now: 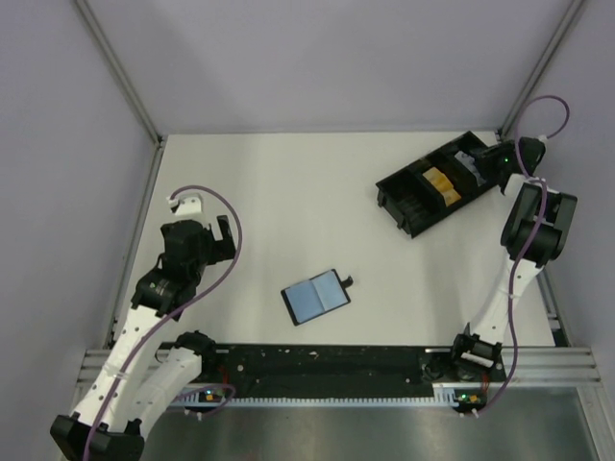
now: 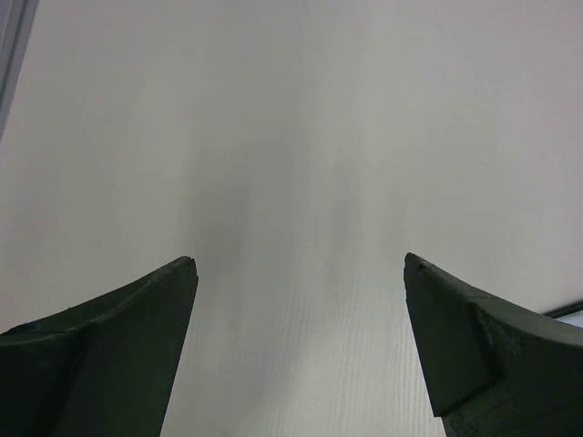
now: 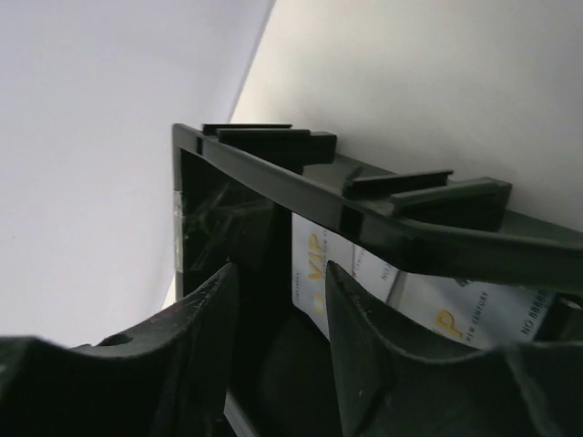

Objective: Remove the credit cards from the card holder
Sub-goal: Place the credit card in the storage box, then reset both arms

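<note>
The card holder (image 1: 315, 297) lies open and flat mid-table, blue-grey inside, its little black tab at the right edge. An orange-yellow credit card (image 1: 439, 181) lies in the long black tray (image 1: 411, 205) at the back right. My right gripper (image 1: 478, 165) reaches into that tray's far end. In the right wrist view its jaws (image 3: 281, 265) stand apart over the dark tray floor with nothing between them. A pale card lettered VIP (image 3: 308, 248) lies just behind the right finger, with a second one (image 3: 455, 314) beside it. My left gripper (image 1: 226, 240) (image 2: 299, 259) hangs wide open over bare table, holding nothing.
The tray's black rim (image 3: 273, 164) with raised tabs crosses the right wrist view close above the fingers. Metal frame posts and pale walls bound the table at the back and sides. A black rail (image 1: 327, 360) runs along the near edge between the arm bases.
</note>
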`<action>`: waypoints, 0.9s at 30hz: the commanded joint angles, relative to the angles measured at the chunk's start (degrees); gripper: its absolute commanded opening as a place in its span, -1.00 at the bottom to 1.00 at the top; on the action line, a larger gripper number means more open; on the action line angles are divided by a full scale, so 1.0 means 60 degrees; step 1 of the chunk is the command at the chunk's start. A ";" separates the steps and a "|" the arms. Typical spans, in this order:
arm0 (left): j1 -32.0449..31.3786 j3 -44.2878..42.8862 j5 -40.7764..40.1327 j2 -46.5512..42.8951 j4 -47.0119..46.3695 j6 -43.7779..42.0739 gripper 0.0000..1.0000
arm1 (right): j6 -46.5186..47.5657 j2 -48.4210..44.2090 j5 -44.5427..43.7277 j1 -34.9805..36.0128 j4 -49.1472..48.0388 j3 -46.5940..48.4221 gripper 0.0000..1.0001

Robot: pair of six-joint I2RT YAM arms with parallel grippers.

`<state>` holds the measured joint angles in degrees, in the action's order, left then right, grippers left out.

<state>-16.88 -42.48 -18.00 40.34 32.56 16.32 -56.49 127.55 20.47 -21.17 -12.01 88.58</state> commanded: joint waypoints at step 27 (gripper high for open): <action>0.0221 0.0385 -0.1130 -0.3117 -0.0533 0.0313 0.96 | 0.3672 -1.4190 -0.1536 0.0584 0.4489 -0.5915 0.97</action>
<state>-15.86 -40.82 -21.65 25.82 32.56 17.19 -39.42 54.17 11.70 -19.20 8.88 54.39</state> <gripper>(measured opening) 0.983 0.982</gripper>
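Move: The right hand has its half-open fingers in the storage box's far-right compartment. The white cards there are roughly 1 cm back and 1 cm left of the hand point and some 4 cm below it. The gold cards lie about 8 cm back and 10 cm left of this hand, and the open card holder about 42 cm back and 47 cm left. From the left hand the white cards are around 33 cm ahead and 70 cm right, 14 cm lower. Back and up, the right hand pulls out of the box's far-right compartment, about 25 cm back and 23 cm up after a slight dip, drifting left late on. Its fingers spread from half open to wide as it rolls some 25 degrees left side down and tips up. The left hand, open and empty, rises about 4 cm, easing back and left and tilting up. ##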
